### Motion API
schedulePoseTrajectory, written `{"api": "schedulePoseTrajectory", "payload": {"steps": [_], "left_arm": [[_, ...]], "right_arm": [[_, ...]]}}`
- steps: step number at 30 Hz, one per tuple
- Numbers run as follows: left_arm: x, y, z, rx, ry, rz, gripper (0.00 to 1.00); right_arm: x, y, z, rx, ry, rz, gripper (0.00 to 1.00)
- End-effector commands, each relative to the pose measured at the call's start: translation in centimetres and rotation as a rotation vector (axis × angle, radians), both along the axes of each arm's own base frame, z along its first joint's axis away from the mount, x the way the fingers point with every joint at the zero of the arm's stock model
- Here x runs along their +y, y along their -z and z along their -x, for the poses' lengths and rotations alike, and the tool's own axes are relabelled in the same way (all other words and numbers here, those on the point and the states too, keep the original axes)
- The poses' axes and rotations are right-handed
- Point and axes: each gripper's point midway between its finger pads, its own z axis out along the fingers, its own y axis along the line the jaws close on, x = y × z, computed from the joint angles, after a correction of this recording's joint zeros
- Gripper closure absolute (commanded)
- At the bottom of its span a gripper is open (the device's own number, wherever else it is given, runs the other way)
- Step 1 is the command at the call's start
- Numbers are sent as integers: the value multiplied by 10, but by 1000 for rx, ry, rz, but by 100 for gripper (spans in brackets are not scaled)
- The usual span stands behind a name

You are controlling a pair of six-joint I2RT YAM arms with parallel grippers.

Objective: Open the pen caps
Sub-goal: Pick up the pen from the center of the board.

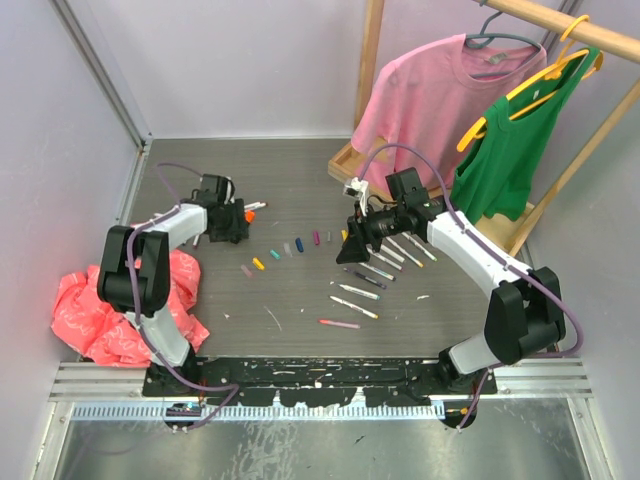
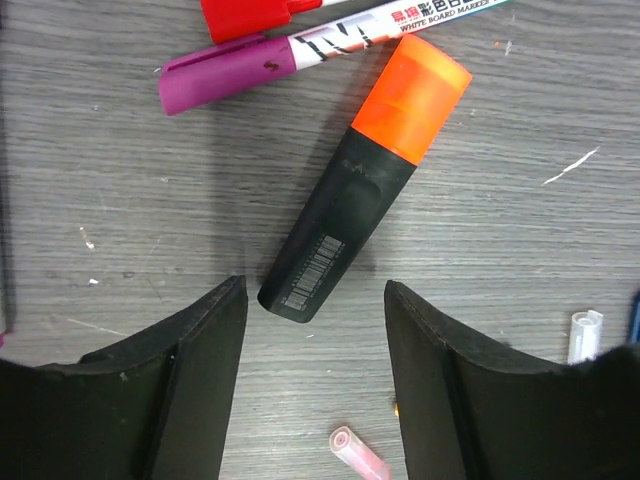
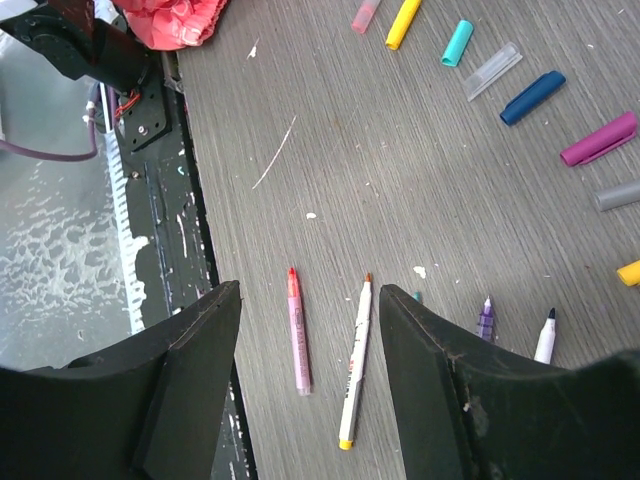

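Observation:
Loose pen caps (image 1: pixel 287 250) of several colours lie in a curved row mid-table. The right wrist view shows them too: yellow cap (image 3: pixel 403 22), teal cap (image 3: pixel 457 43), blue cap (image 3: pixel 533 97), magenta cap (image 3: pixel 598 138). Uncapped pens (image 1: pixel 358 293) lie in a fan below my right gripper (image 1: pixel 355 245), which hangs open over a pink pen (image 3: pixel 298 335) and a white pen (image 3: pixel 355 365). My left gripper (image 2: pixel 315 290) is open above the black end of the orange-capped marker (image 2: pixel 350 200), not touching it. A purple-capped pen (image 2: pixel 225 75) lies beyond, and a pink cap (image 2: pixel 360 455) lies under the jaws.
A crumpled pink cloth (image 1: pixel 110 310) lies by the left arm's base. A wooden rack at the back right holds a pink shirt (image 1: pixel 430 100) and a green top (image 1: pixel 510 150). A black rail (image 1: pixel 300 375) runs along the near edge. A clear cap (image 2: pixel 583 335) lies to the right.

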Motion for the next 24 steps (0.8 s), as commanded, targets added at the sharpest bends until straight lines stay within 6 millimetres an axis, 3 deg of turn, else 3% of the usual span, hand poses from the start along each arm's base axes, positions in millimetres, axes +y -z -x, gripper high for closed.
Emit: {"api": "schedulePoseTrajectory", "payload": {"steps": [1, 5, 19, 24], "left_arm": [[11, -7, -5, 7, 26, -165, 44], [5, -10, -12, 10, 48, -179, 45], [-8, 9, -24, 64, 93, -148, 61], [-14, 5, -24, 52, 113, -116, 82]], "right_arm": [[4, -15, -4, -34, -22, -32, 37], [3, -15, -4, -35, -22, -32, 37], [2, -17, -4, -35, -21, -39, 37], [2, -17, -4, -34, -24, -39, 37]]}}
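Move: The thick black-and-orange pen has its middle about 5 cm ahead of the left hand, 2 cm to its right and 1 cm below; its black end lies nearly between the open fingers. The purple-capped pen stands some 11 cm ahead and 1 cm right of the hand, the red-capped one about 14 cm ahead, also 1 cm right, and a loose pink cap 7 cm back and 2 cm right. From the right hand the thick pen is roughly 19 cm ahead, 29 cm left and 16 cm below. The black body of the thick pen is taken between the left fingers near its barcode end: the open hand slides forward about 2 cm, sinking just under 1 cm, while the wrist rolls some 10 degrees, left side up. The fingers close throughout, fastest at the end, and finish pinching the body from both sides. ##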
